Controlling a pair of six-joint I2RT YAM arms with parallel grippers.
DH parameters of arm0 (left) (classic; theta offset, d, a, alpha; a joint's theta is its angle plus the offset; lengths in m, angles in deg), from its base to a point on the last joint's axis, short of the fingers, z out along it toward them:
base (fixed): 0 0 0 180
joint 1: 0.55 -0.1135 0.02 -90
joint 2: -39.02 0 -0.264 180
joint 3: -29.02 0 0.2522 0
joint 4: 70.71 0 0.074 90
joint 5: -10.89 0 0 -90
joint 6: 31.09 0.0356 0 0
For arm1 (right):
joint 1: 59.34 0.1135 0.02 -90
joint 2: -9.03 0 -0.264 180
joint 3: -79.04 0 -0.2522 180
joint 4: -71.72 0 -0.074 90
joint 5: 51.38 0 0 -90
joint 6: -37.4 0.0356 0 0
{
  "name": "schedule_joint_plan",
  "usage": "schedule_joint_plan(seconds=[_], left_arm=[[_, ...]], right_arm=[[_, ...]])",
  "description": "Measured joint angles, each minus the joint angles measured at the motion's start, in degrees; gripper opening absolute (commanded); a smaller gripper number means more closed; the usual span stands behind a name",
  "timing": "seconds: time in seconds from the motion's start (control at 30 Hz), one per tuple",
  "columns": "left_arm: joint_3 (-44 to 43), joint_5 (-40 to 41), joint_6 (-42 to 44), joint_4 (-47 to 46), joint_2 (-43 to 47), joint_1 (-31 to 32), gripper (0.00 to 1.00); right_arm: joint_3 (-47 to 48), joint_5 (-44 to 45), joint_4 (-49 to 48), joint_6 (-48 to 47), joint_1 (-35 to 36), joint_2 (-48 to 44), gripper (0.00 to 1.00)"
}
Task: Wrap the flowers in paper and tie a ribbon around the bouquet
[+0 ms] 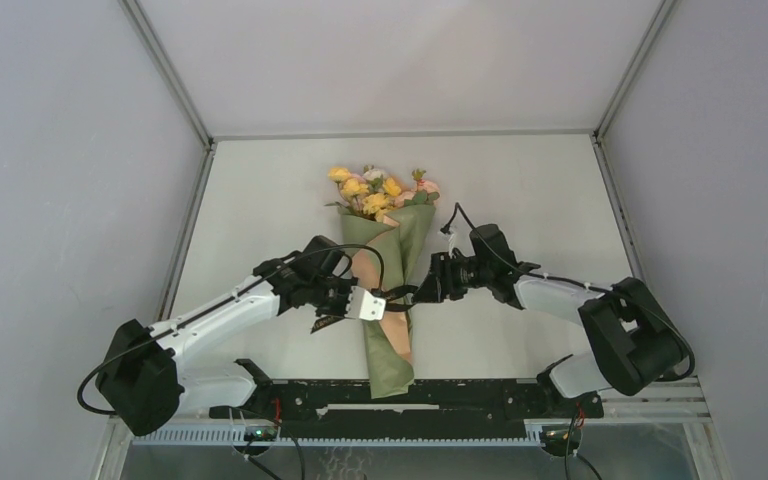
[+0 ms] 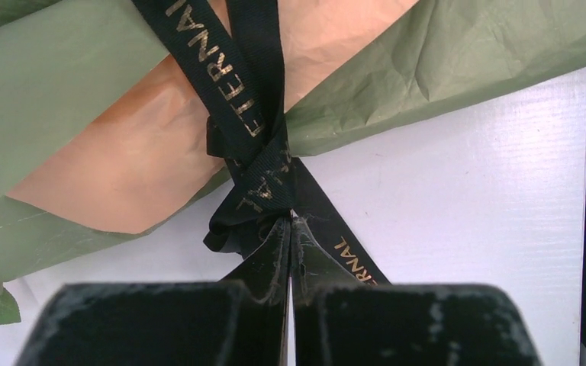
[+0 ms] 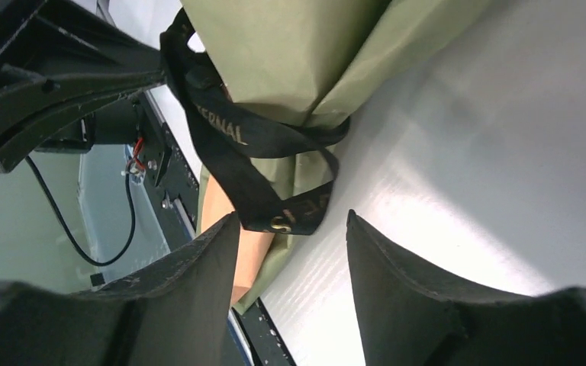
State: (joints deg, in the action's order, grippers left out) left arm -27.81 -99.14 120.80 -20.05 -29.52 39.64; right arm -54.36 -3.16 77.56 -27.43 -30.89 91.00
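Note:
The bouquet lies in the middle of the table: pink and yellow flowers (image 1: 380, 190) at the far end, inside a cone of olive paper (image 1: 390, 355) with peach lining (image 2: 152, 168). A black ribbon (image 2: 255, 130) with gold lettering crosses over itself at the cone's waist. My left gripper (image 2: 291, 223) is shut, its tips pinching the ribbon right at the crossing; from above it (image 1: 390, 297) sits at the cone's left side. My right gripper (image 3: 294, 229) stands open beside the cone's right side (image 1: 424, 290). A ribbon loop (image 3: 275, 213) hangs just ahead of its tips, touching neither.
A black rail (image 1: 410, 395) runs along the near table edge just below the cone's tail. Grey enclosure walls and metal frame posts (image 1: 188, 215) bound the white table (image 1: 540, 200) on three sides. A thin black cable (image 3: 69, 229) hangs past the rail.

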Motion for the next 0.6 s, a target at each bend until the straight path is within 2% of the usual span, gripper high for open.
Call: schedule_joint_plan(seconds=[0.13,0.2,0.3,0.37,0.5,0.6], left_arm=[[0.0,0.11,-2.05,-1.53,0.0,0.0,0.01],[0.0,0.0,-3.1,-2.03,0.0,0.0,0.01],[0.0,-0.13,-4.46,-2.12,0.0,0.0,0.0],[0.0,-0.11,-5.38,-2.47,0.0,0.02,0.0],[0.0,-0.13,-7.76,-3.96,0.0,0.04,0.0],[0.0,-0.31,-9.53,-5.07,0.0,0.04,0.0]], right_arm=[[-0.02,2.49,0.22,-0.35,2.58,-3.23,0.48],[-0.02,4.11,-0.42,-0.39,3.89,-7.28,0.46],[0.13,5.4,-3.91,-0.13,6.47,-10.99,0.4],[0.24,4.7,-7.54,1.29,8.09,-10.1,0.37],[0.15,1.22,-16.92,7.72,9.42,-2.34,0.38],[-1.99,1.4,-20.57,11.47,8.79,-1.38,0.43]])
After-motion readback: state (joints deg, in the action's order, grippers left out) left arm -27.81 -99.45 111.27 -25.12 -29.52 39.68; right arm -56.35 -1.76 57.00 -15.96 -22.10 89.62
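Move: The ribbon loop strung between the hands starts at the right hand's parted fingertips; its middle is about 4 cm to that hand's left, 1 cm back and slightly lower. The paper wrap's middle lies some 5 cm left and 6 cm below, level fore and aft. The flower heads are roughly 21 cm ahead and 6 cm left, 4 cm lower. For the left hand, already pinching at the knot, the loop's middle is about 5 cm right and 1 cm ahead. The left fingers keep their pinch on the ribbon at the knot, easing 1 to 2 cm to the right, forward and up with a slight counter-clockwise turn. The open right hand, free of the loop, arcs about 5 cm left towards them, climbing some 7 cm and then dipping about 2, and drawing back slightly. Its fingertips tilt up, and its fingers narrow to a partly open gap alongside the loop. ##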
